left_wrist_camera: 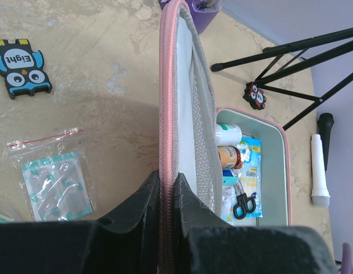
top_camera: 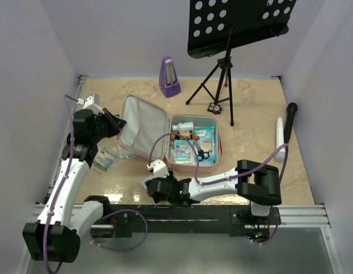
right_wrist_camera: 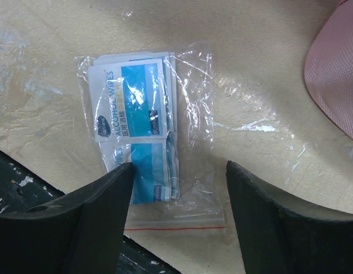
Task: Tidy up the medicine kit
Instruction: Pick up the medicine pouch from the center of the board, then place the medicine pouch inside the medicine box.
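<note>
The pink medicine kit (top_camera: 143, 127) lies open at mid-table, its grey-lined lid tilted up on the left. My left gripper (top_camera: 115, 124) is shut on the lid's zip edge (left_wrist_camera: 168, 114), one finger on each side. The base (left_wrist_camera: 272, 171) holds small bottles (left_wrist_camera: 229, 135), blue packets and black scissors (left_wrist_camera: 243, 204). My right gripper (top_camera: 155, 188) hangs open at the table's front edge, over a clear zip bag of alcohol wipes (right_wrist_camera: 145, 123). The bag lies flat between the spread fingers (right_wrist_camera: 108, 194), untouched. A pink corner of the kit (right_wrist_camera: 336, 74) shows at the right.
A bag of teal packets (left_wrist_camera: 53, 182) and an owl badge (left_wrist_camera: 19, 65) lie left of the lid. A purple metronome (top_camera: 169, 77) and a music stand tripod (top_camera: 222, 80) stand behind. A microphone (top_camera: 289, 120) and white tube (top_camera: 280, 138) lie at the far right.
</note>
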Robot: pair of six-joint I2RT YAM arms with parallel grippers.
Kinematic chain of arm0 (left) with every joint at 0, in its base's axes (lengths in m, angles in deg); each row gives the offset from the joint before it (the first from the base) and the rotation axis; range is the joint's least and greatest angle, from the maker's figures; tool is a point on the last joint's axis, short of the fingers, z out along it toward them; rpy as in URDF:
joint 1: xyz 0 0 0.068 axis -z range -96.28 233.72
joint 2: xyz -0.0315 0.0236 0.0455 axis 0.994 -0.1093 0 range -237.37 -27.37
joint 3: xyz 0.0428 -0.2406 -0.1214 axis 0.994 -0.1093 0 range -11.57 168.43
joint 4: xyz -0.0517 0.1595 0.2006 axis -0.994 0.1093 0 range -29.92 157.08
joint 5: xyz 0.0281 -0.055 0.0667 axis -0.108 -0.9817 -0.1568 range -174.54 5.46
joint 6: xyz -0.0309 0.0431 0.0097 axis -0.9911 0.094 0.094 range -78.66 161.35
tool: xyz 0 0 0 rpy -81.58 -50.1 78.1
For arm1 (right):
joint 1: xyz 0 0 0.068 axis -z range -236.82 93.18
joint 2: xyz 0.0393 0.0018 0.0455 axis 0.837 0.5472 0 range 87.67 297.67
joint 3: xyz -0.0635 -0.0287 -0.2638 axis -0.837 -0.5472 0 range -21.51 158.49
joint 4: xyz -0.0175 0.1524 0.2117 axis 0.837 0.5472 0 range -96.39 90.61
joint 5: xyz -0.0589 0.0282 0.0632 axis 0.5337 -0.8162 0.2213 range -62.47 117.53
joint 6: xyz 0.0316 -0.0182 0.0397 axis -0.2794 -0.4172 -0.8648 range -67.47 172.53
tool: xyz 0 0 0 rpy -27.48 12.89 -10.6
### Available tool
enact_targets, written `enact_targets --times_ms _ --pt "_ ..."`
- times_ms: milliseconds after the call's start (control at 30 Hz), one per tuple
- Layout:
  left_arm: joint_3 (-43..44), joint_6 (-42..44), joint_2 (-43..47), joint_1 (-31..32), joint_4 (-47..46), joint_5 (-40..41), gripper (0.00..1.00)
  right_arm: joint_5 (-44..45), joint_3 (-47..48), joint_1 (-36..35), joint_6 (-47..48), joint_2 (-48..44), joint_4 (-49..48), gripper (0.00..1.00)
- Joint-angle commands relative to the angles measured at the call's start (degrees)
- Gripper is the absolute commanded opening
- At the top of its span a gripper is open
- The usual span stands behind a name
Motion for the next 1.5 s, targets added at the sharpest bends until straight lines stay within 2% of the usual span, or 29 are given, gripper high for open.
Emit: enact_targets --times_ms 0,100,367,467,633,800,900,967,1167,1300,1367,1467 --pt "0.21 0.17 1.11 -0.17 -2.21 0.31 0.0 -0.3 0.11 0.01 -1.17 2.42 1.83 0.66" --pt "0.04 0.43 1.37 -0.17 -1.85 0.57 0.0 -2.32 -1.21 0.01 -1.34 2.07 0.16 0.51" --pt "-0.49 -0.09 1.64 -0.08 -2.03 0.14 0.0 -1.54 -1.65 -0.25 -0.73 -2.93 0.67 0.19" --pt "-0.31 -0.18 1.55 -0.17 -2.12 0.31 0.0 -0.84 0.1 -1.39 0.23 -6.88 3.39 0.01" --pt "0.48 -0.01 0.94 -0.17 -2.38 0.57 0.0 0.22 4.84 -5.17 3.14 -15.76 9.46 0.0" --pt "0.65 -0.36 0.67 -0.17 -3.08 1.1 0.0 -1.01 8.53 -5.35 4.45 -25.59 14.73 0.0" --pt "0.56 -0.45 0.58 -0.17 -3.35 1.02 0.0 1.53 11.78 -5.17 5.5 -31.14 16.67 0.0" --pt "0.39 -0.01 1.02 -0.17 -3.08 0.66 0.0 6.87 15.73 -4.3 7.35 -31.95 18.16 0.0" --pt "-2.33 0.08 4.53 -0.08 -4.84 -1.27 0.0 13.4 26.19 6.68 11.39 -21.07 17.73 0.0" --pt "-1.72 -0.53 5.51 -0.08 -4.93 -2.41 0.0 21.13 35.06 9.59 14.65 -10.71 19.56 0.0" --pt "-1.19 -0.88 5.07 -0.08 -5.19 -3.38 0.0 20.97 38.15 10.47 15.96 -7.18 18.44 0.0" --pt "-1.02 -1.41 4.89 0.0 -5.89 -4.34 0.0 16.14 39.13 12.31 17.64 -5.84 13.35 0.0"
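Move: The alcohol-wipes pouch lies flat right under the right hand's open fingers, its middle about 1 cm ahead, 2 cm left and 2 cm below. From that hand the open kit box is centred some 15 cm ahead and 16 cm right, the raised lid roughly 19 cm ahead, 2 cm left and 10 cm higher. The left hand already pinches the lid's rim; the pouch lies about 18 cm back, 10 cm right and 22 cm below it. The right fingers close on the alcohol-wipes pouch near its zip end and pinch it, then lift it about 30 cm, drawing back slightly at first, before swinging forward and sinking some 5 cm towards the inner face of the lid, the wrist tipping the fingers up. The left hand keeps its grip on the lid rim, easing back and up a centimetre or so late on. ##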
